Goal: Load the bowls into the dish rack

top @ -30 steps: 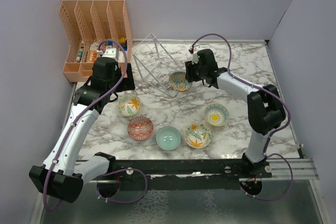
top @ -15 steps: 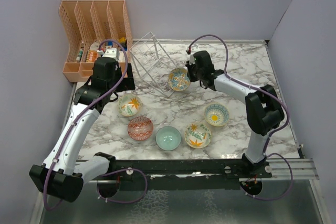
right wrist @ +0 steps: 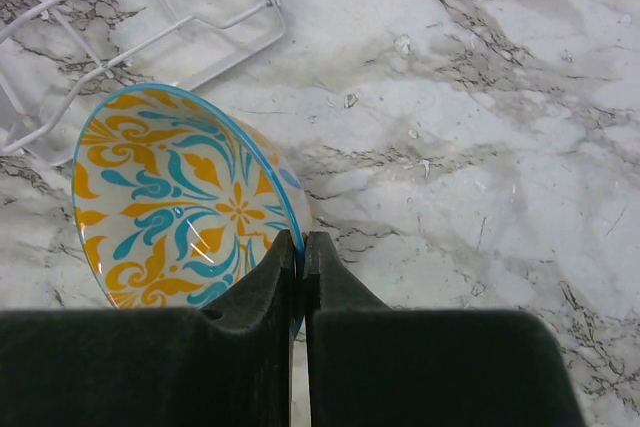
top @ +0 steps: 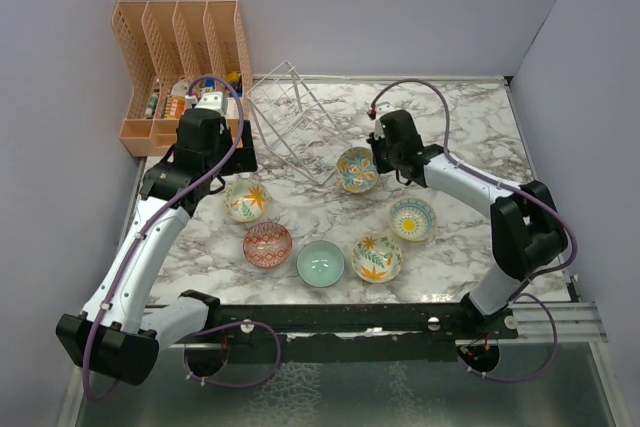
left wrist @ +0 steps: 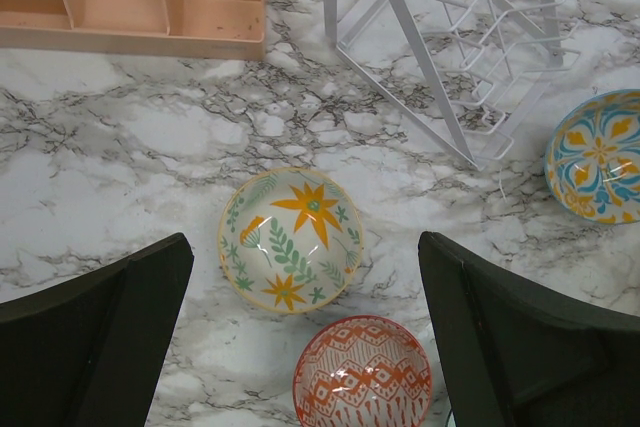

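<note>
My right gripper [right wrist: 301, 247] is shut on the rim of the blue-patterned bowl [right wrist: 180, 197], which hangs tilted just right of the white wire dish rack [top: 290, 117]; from above that bowl [top: 356, 169] sits beside the rack's near corner. My left gripper [left wrist: 300, 277] stands open above the marble, over a cream leaf-print bowl [left wrist: 290, 239] and a red-patterned bowl [left wrist: 363, 372]. On the table lie the teal bowl [top: 320, 262], another cream leaf-print bowl [top: 377, 257] and the yellow-sun bowl [top: 412, 218]. The rack [left wrist: 470, 37] holds no bowl.
An orange plastic file organizer [top: 180, 57] stands at the back left with small items in its front. The purple walls close in on the left, back and right. The arms' black base rail [top: 350, 319] runs along the near table edge.
The right gripper closed on the blue-patterned bowl's rim and carried it a little right and nearer, away from the rack. The left arm has not moved.
</note>
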`<action>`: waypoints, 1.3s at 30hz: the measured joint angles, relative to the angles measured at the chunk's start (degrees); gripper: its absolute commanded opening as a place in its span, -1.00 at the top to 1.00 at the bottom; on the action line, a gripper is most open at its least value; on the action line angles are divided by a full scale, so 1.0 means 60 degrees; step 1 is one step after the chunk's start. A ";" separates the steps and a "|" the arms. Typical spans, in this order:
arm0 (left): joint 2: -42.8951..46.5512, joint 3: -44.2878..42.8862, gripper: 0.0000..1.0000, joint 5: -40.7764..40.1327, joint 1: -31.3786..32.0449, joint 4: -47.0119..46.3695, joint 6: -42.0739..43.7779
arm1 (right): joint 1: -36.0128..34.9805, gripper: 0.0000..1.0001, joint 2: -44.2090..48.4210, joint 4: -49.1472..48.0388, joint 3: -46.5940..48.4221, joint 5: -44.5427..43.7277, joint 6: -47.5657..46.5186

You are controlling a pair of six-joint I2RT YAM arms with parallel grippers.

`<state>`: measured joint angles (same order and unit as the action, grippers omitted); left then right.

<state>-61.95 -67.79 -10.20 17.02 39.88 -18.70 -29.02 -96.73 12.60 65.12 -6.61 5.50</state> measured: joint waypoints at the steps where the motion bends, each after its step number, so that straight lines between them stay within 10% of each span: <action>1: 0.0000 0.0000 -0.98 0.0004 0.0000 -0.0004 0.0000 | 0.0058 0.98 0.0095 0.0106 -0.0029 0.0004 0.0044; 12: 0.0004 0.0000 -0.98 0.0004 0.0062 -0.0073 0.0000 | 0.2251 0.96 -0.0138 0.0758 0.0033 0.0714 0.1082; 20: 0.0036 0.0000 -0.98 0.0004 0.0062 -0.0066 0.0000 | 0.2645 -0.14 -0.0499 0.1173 0.0182 0.1126 0.1614; 39: 0.0069 0.0000 -0.98 0.0007 0.0062 -0.0066 -0.0004 | 0.1439 -0.21 0.0692 0.2368 0.1508 0.0474 0.0601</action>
<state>-61.54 -67.79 -10.15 17.39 39.48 -18.72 -20.38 -92.58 26.81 74.17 -3.77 9.10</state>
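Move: I already hold the blue-and-orange bowl by its right rim; its middle is about 5 cm left of my right hand, level fore-and-aft, 2 cm below. The clear spot for it is centred some 5 cm right and 6 cm below my right hand. The dish rack stands roughly 17 cm left and 6 cm ahead; the daisy bowl, 8 cm right and 12 cm back, 7 cm down. From my left hand the spot is about 37 cm right, 8 cm ahead, 22 cm below. Keeping my right-hand pinch on the rim, I swing the tilted bowl about 9 cm right, away from the dish rack, turning the wrist some 20 degrees clockwise and sinking 3 cm near the end to set it down. There my fingers open and let go of the rim; then I rise about 9 cm and come back some 5 cm left, over the bowl. ##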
